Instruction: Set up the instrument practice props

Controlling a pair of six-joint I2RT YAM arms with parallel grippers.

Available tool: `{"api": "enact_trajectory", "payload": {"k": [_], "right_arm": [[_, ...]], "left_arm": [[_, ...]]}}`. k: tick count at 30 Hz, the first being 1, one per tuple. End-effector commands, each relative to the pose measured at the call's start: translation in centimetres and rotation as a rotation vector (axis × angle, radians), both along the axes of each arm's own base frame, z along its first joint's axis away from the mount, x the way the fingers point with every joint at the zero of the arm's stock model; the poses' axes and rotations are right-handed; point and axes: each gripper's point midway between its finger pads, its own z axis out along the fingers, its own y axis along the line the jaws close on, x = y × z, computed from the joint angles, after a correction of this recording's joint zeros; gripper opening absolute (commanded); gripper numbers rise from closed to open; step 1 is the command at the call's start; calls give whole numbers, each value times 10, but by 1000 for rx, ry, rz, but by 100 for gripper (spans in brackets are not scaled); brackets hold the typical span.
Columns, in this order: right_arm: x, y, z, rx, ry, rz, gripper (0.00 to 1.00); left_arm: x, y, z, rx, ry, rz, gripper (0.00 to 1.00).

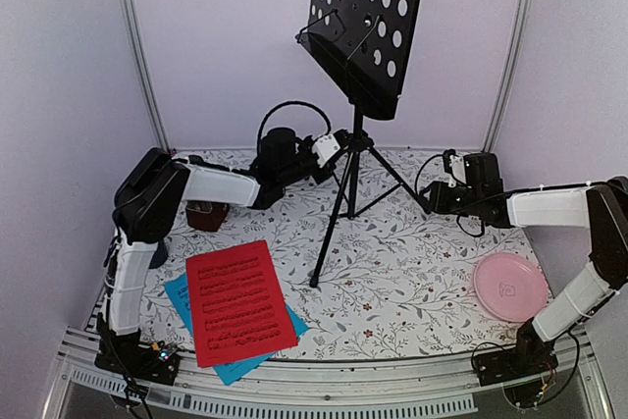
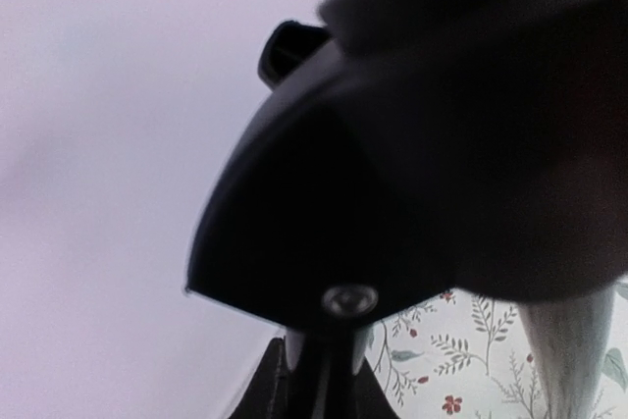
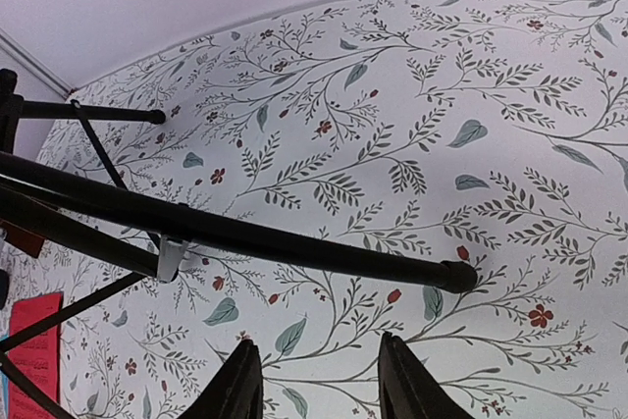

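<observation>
The black perforated music stand point(image 1: 368, 17) stands upright on its tripod legs at the back middle of the table. My left gripper point(image 1: 343, 147) is shut on its pole just above the tripod. In the left wrist view the pads point(image 2: 290, 355) flank the pole, and the stand's blurred underside point(image 2: 392, 174) fills the upper right. My right gripper point(image 1: 432, 198) hovers open by the stand's right leg point(image 3: 294, 242), whose foot point(image 3: 456, 275) rests just beyond the empty gripper point(image 3: 315, 340). A red sheet point(image 1: 238, 301) lies on a cyan sheet point(image 1: 182, 296) at front left. The brown metronome point(image 1: 206, 215) sits behind the left arm.
A pink round plate point(image 1: 510, 287) lies at the right front, near the right arm's base. The tripod's front leg point(image 1: 329, 237) reaches toward the table's middle. Pale walls close in the back and both sides. An edge of the red sheet point(image 3: 34, 340) shows in the right wrist view.
</observation>
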Motion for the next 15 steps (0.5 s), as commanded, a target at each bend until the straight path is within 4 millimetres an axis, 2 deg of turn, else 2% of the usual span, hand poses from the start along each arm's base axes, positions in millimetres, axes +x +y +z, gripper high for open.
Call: {"api": "enact_trajectory", "payload": {"k": [1, 6, 11, 15], "right_arm": [[12, 8, 18, 24, -58, 30, 42], [10, 20, 26, 68, -72, 92, 45], [-8, 53, 39, 115, -92, 220, 70], [-32, 82, 48, 149, -104, 299, 83]], "left_arm": [[10, 46, 26, -110, 53, 236, 0], [3, 79, 14, -126, 126, 405, 0], [-4, 101, -6, -118, 191, 573, 0], [-7, 113, -20, -136, 242, 689, 0]]}}
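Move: The left gripper is already closed on the music stand by its hub, whose middle is about 5 cm to its right, 2 cm ahead and level. From this hand, the front leg's foot stands roughly 25 cm back, 8 cm left and 18 cm down. From the open right hand, the right leg's middle lies some 9 cm ahead, 6 cm left and 2 cm below; the hub is about 12 cm ahead, 17 cm left and 8 cm up. Keep the left gripper shut on the stand beside the hub and draw it about 8 cm to the left at an even height, turning the hand some 25 degrees counter-clockwise. Meanwhile swing the empty right hand left after the right leg, about 5 cm, rising a little and turning slightly counter-clockwise, and spread its fingers much wider. ##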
